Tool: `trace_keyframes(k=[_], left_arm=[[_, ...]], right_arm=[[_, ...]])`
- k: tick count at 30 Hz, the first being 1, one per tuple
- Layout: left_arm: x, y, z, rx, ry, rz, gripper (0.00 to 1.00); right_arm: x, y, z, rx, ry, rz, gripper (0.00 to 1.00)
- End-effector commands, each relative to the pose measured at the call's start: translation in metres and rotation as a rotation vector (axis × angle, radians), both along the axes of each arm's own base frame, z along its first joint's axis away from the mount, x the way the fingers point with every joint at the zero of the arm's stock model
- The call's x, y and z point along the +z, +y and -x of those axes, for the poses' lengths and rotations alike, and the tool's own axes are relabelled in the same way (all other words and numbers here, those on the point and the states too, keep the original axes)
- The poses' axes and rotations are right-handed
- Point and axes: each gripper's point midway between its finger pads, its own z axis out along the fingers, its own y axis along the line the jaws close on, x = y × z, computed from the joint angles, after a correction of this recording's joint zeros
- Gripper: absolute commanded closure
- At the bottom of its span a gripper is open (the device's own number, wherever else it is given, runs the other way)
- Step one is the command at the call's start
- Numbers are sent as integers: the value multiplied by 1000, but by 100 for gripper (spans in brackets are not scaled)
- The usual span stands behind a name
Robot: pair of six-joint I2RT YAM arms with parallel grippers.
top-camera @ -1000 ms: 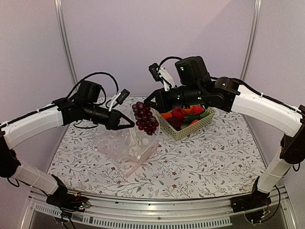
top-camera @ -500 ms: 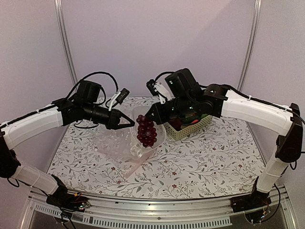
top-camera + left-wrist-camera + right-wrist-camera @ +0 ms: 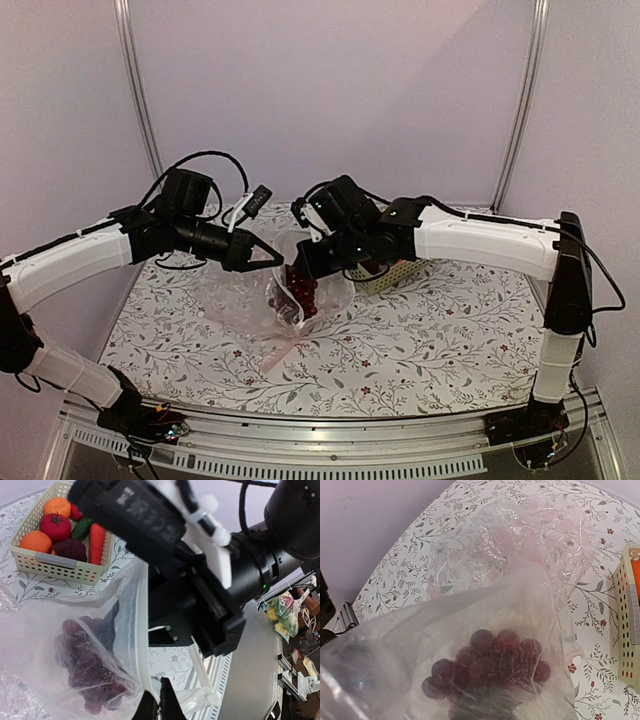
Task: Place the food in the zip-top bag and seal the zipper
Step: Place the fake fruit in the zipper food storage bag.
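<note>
The dotted zip-top bag (image 3: 238, 297) lies left of centre with its mouth lifted. My left gripper (image 3: 276, 258) (image 3: 159, 706) is shut on the bag's rim at the pale zipper (image 3: 142, 645) and holds it up. My right gripper (image 3: 294, 273) reaches into the open mouth, shut on the bunch of dark purple grapes (image 3: 299, 293) (image 3: 89, 676), which hang inside the bag. In the right wrist view the grapes (image 3: 492, 664) show through the film, and the fingers are veiled behind it. The round red fruit (image 3: 55, 526) sits in the basket.
A cream slotted basket (image 3: 56, 569) (image 3: 402, 272) stands behind the bag, half hidden by my right arm, holding orange fruits (image 3: 35, 541), a green cucumber (image 3: 80, 529) and a carrot (image 3: 96, 542). A flowered cloth (image 3: 430, 330) covers the table.
My right arm has swung left and down, carrying the grapes from beside the basket into the bag's mouth. The left gripper has kept its hold on the rim.
</note>
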Motion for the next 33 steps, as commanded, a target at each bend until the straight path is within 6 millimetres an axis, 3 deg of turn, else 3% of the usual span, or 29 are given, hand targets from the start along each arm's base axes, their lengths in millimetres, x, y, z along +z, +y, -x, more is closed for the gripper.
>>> trace_keyframes(k=[1, 11, 25, 33], left_arm=[[1, -4, 4, -19, -14, 16, 100], [2, -5, 5, -24, -11, 25, 100], [1, -2, 2, -2, -21, 12, 100], [-2, 0, -2, 21, -27, -7, 100]], right_arm=[[-14, 0, -16, -96, -13, 32, 93], [-49, 23, -20, -99, 67, 16, 91], [-18, 18, -16, -99, 49, -34, 58], [5, 15, -10, -74, 33, -73, 48]])
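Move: The bottom of the bag, where the grapes are going, lies about 11 cm below the right hand, some 2 cm ahead and 3 cm to its left. The grapes hang from those fingers about 5 cm below, 1 cm ahead and 1 cm left; the pinched bag rim is 5 cm left, level fore-and-aft, 3 cm above. The fruit basket stands 15 cm ahead, 18 cm right, 8 cm below. From the left hand, the bag bottom is 2 cm ahead, 2 cm right, 14 cm down. The grapes, still held by the right fingers and already inside the bag's mouth, are lowered about 5 cm deeper, edging forward and left towards the bag's bottom. There the right fingers open to about half to let them go, and the hand then backs straight up some 2 cm, still within the mouth. The left hand stays put, keeping its pinch on the rim. ##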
